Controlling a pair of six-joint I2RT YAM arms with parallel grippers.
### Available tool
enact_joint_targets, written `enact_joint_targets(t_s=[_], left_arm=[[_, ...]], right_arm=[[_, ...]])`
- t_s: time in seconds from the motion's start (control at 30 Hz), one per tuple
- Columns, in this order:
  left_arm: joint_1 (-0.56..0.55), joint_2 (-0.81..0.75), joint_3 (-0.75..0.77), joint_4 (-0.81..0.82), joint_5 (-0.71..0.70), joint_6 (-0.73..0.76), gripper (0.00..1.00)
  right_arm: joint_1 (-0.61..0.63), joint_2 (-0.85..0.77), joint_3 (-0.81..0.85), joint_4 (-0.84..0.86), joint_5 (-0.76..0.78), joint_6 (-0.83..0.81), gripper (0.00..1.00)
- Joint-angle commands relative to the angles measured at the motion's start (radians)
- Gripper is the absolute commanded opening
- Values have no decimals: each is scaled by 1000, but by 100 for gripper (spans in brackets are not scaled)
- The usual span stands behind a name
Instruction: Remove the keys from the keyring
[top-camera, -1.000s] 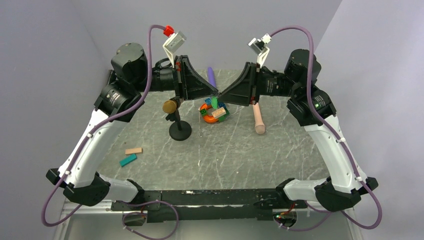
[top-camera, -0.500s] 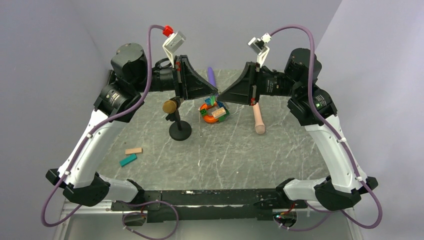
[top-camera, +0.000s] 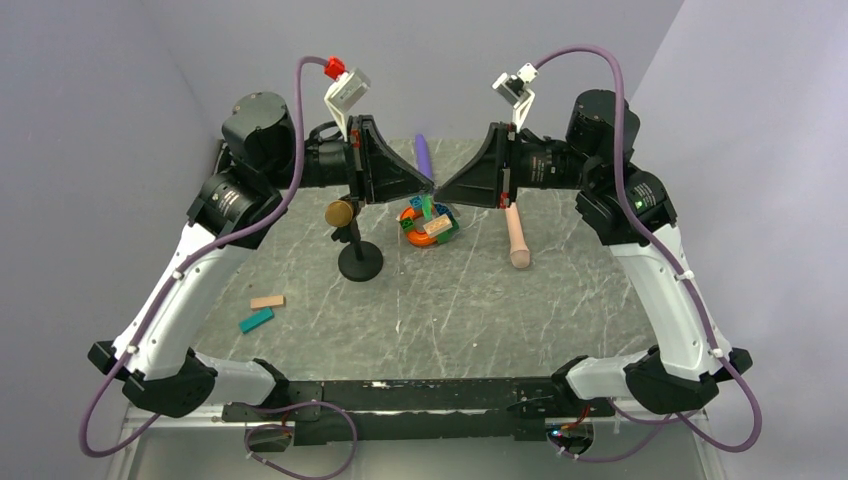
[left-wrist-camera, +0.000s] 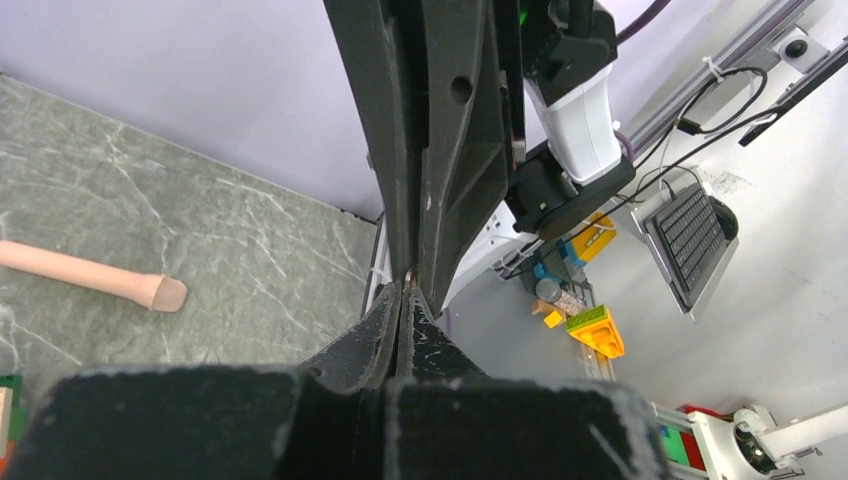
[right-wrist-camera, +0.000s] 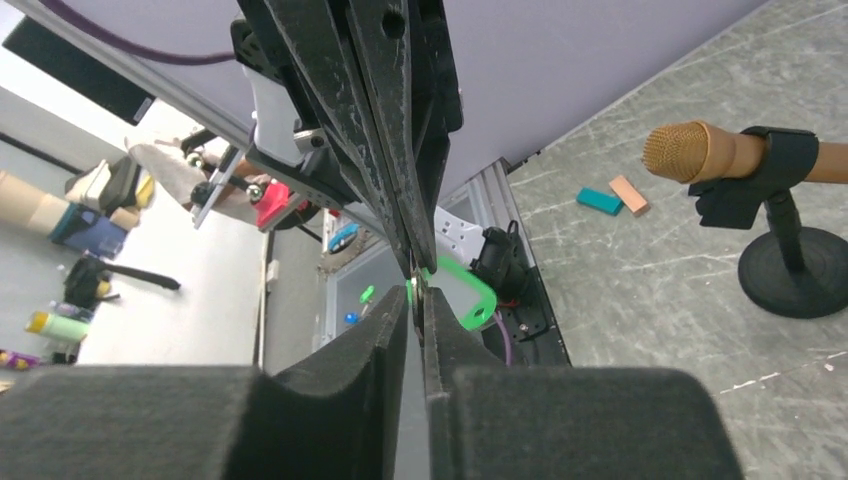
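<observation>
High over the table's far middle, my two grippers meet tip to tip. My left gripper (top-camera: 429, 186) (left-wrist-camera: 403, 288) is shut, and a speck of silvery wire, the keyring (left-wrist-camera: 408, 272), shows at its tip. Facing it, my right gripper (top-camera: 441, 188) (right-wrist-camera: 414, 291) has its jaws drawn almost together, near the bright-green key (right-wrist-camera: 459, 297). The key has a small hole and hangs just beyond those tips. From above, the key (top-camera: 428, 207) dangles just under the meeting point. Most of the keyring is hidden by the fingers.
Under the grippers sits an orange ring piled with toy blocks (top-camera: 428, 228). A gold-headed microphone on a black stand (top-camera: 345, 213) is to its left, a peach cylinder (top-camera: 517, 240) to its right and a purple stick (top-camera: 422, 152) behind. Teal (top-camera: 256, 320) and tan (top-camera: 267, 301) blocks lie near left.
Both wrists are at about the same height as before. The tips stay together and the green key still hangs beneath them.
</observation>
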Motion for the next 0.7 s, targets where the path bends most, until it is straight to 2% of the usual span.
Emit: enact_joint_targets(t_s=[0.0, 0.03, 0.1, 0.3, 0.57, 0.67], left_arm=[[-3, -53, -56, 41, 8, -27, 0], [-4, -61, -66, 48, 0, -33, 0], [-3, -68, -77, 54, -13, -35, 0], [-3, -77, -77, 47, -33, -34, 0], [-4, -83, -70, 37, -85, -37, 0], [-3, -89, -71, 47, -116, -56, 0]], right_arm=[[-1, -11, 18, 58, 36, 23, 25], [0, -16, 5, 87, 36, 35, 30], [0, -24, -17, 123, 41, 57, 33], [3, -28, -42, 168, 44, 86, 32], [17, -44, -91, 212, 38, 99, 43], [20, -55, -116, 242, 28, 111, 43]])
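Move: The key, still on the ring, is between the right fingertips, about 1 cm left of that hand's point and level with it; the green tag hangs roughly 3 cm left, 1 cm back and 3 cm below. The microphone stands about 15 cm ahead, 16 cm left and 37 cm down. From the left hand, which holds the ring, the key lies about 2 cm right and 1 cm lower, neither ahead nor back. Right fingers open, releasing the key, and drift about 1 cm forward and left; left sinks some 1.5 cm, holding. ##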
